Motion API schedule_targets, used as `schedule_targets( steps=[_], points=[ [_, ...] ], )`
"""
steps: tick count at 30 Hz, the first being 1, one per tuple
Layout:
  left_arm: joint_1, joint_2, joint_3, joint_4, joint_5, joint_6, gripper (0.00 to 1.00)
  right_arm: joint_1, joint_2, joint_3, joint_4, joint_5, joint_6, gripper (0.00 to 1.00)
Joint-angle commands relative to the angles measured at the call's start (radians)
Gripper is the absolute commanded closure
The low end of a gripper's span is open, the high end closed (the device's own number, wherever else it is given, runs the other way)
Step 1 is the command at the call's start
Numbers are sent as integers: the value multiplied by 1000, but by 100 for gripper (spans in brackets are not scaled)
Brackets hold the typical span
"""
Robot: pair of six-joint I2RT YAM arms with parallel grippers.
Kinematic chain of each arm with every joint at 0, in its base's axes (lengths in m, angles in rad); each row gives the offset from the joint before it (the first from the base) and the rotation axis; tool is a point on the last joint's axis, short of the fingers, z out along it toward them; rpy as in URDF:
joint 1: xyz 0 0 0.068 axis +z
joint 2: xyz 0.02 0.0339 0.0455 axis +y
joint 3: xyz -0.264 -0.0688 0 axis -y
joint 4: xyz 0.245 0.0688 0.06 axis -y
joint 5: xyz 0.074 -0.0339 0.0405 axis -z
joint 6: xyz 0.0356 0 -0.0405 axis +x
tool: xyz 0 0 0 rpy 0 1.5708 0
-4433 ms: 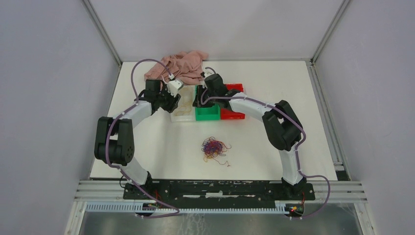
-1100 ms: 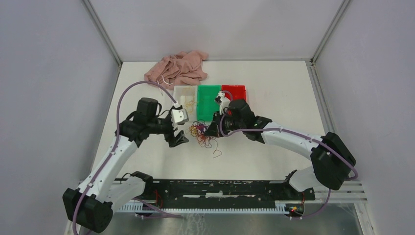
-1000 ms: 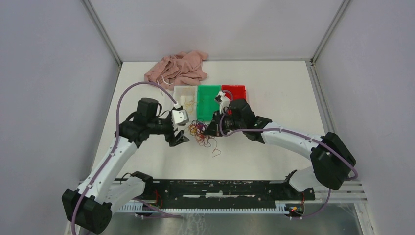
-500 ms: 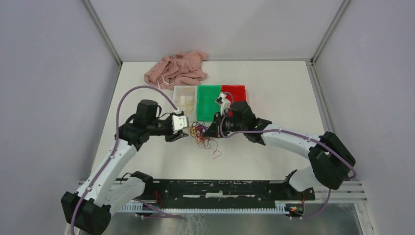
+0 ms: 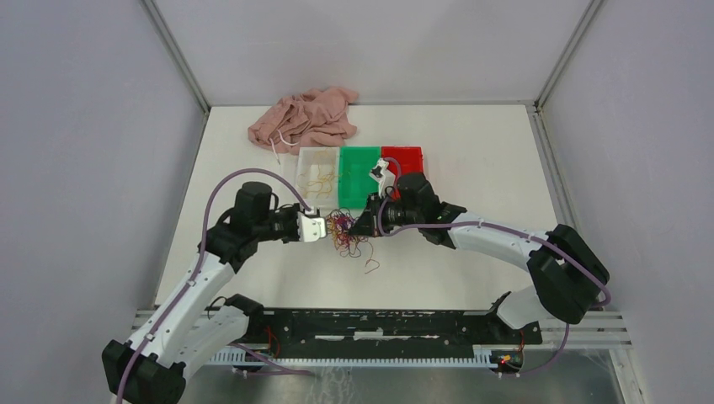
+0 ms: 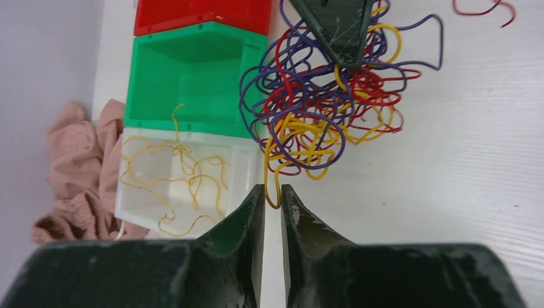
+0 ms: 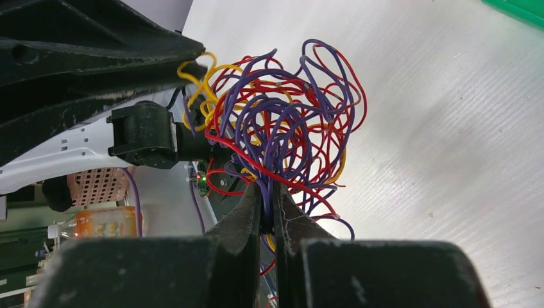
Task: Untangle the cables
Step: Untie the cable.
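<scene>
The cables (image 5: 343, 227) form a fist-sized tangle of yellow, red and purple strands, held between my two grippers in front of the bins. In the left wrist view the tangle (image 6: 321, 96) hangs just beyond my left gripper (image 6: 274, 192), whose jaws have pinched together on a yellow loop at its lower edge. My left gripper (image 5: 324, 225) is at the tangle's left side. My right gripper (image 5: 364, 223) holds the right side. In the right wrist view my right gripper (image 7: 266, 192) is shut on purple strands of the tangle (image 7: 289, 128).
A loose red strand (image 5: 370, 267) hangs from the tangle, nearer the arm bases. Behind the tangle stand a white bin (image 5: 305, 181) holding yellow strands (image 6: 179, 173), a green bin (image 5: 359, 172) and a red bin (image 5: 404, 156). A pink garment (image 5: 307, 118) lies at the back.
My left gripper has moved up and toward the arm bases, to the tangle's edge and its jaws have come together on a yellow loop. The right gripper has also moved up and toward the arm bases and has closed, and is now almost still.
</scene>
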Motion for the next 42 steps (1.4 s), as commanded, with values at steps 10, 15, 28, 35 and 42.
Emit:
schedule_targets(
  steps=[10, 15, 28, 35, 42],
  points=[
    [-8, -50, -23, 224, -27, -46, 97, -8, 11, 9, 47, -56, 6, 89],
    [-9, -87, -28, 344, -74, -142, 97, -18, 17, -23, 37, -38, -6, 87],
    [-8, -158, 52, 432, -43, -448, 97, -22, -31, -143, -67, 87, -111, 64],
    [-10, -179, 67, 408, 23, -463, 97, -22, -220, -26, -274, 163, -318, 35],
    [-11, -168, 112, 400, 98, -537, 97, -17, -274, 79, -252, 131, -415, 22]
  ],
)
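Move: Right at the left hand's tips is the tangle's protruding yellow loop, about 1 cm ahead, 1 cm right and 1 cm below. The cable tangle's middle lies roughly 1 cm back, 4 cm right and 3 cm below that hand; the white bin about 18 cm ahead, 2 cm left, and the green bin 18 cm ahead, 9 cm right, both some 13 cm lower. For the right hand, which already pinches the tangle, its middle is level fore and aft, about 3 cm left and 2 cm below. Closing on the yellow loop while easing about 2 cm forward, the left hand pinches it, then pulls it up some 13 cm, its fingers tilting up towards level. The right hand lets go of the tangle, sinks about 7 cm while drawing 5 cm right, away from it, and opens wide, then climbs about 10 cm. ##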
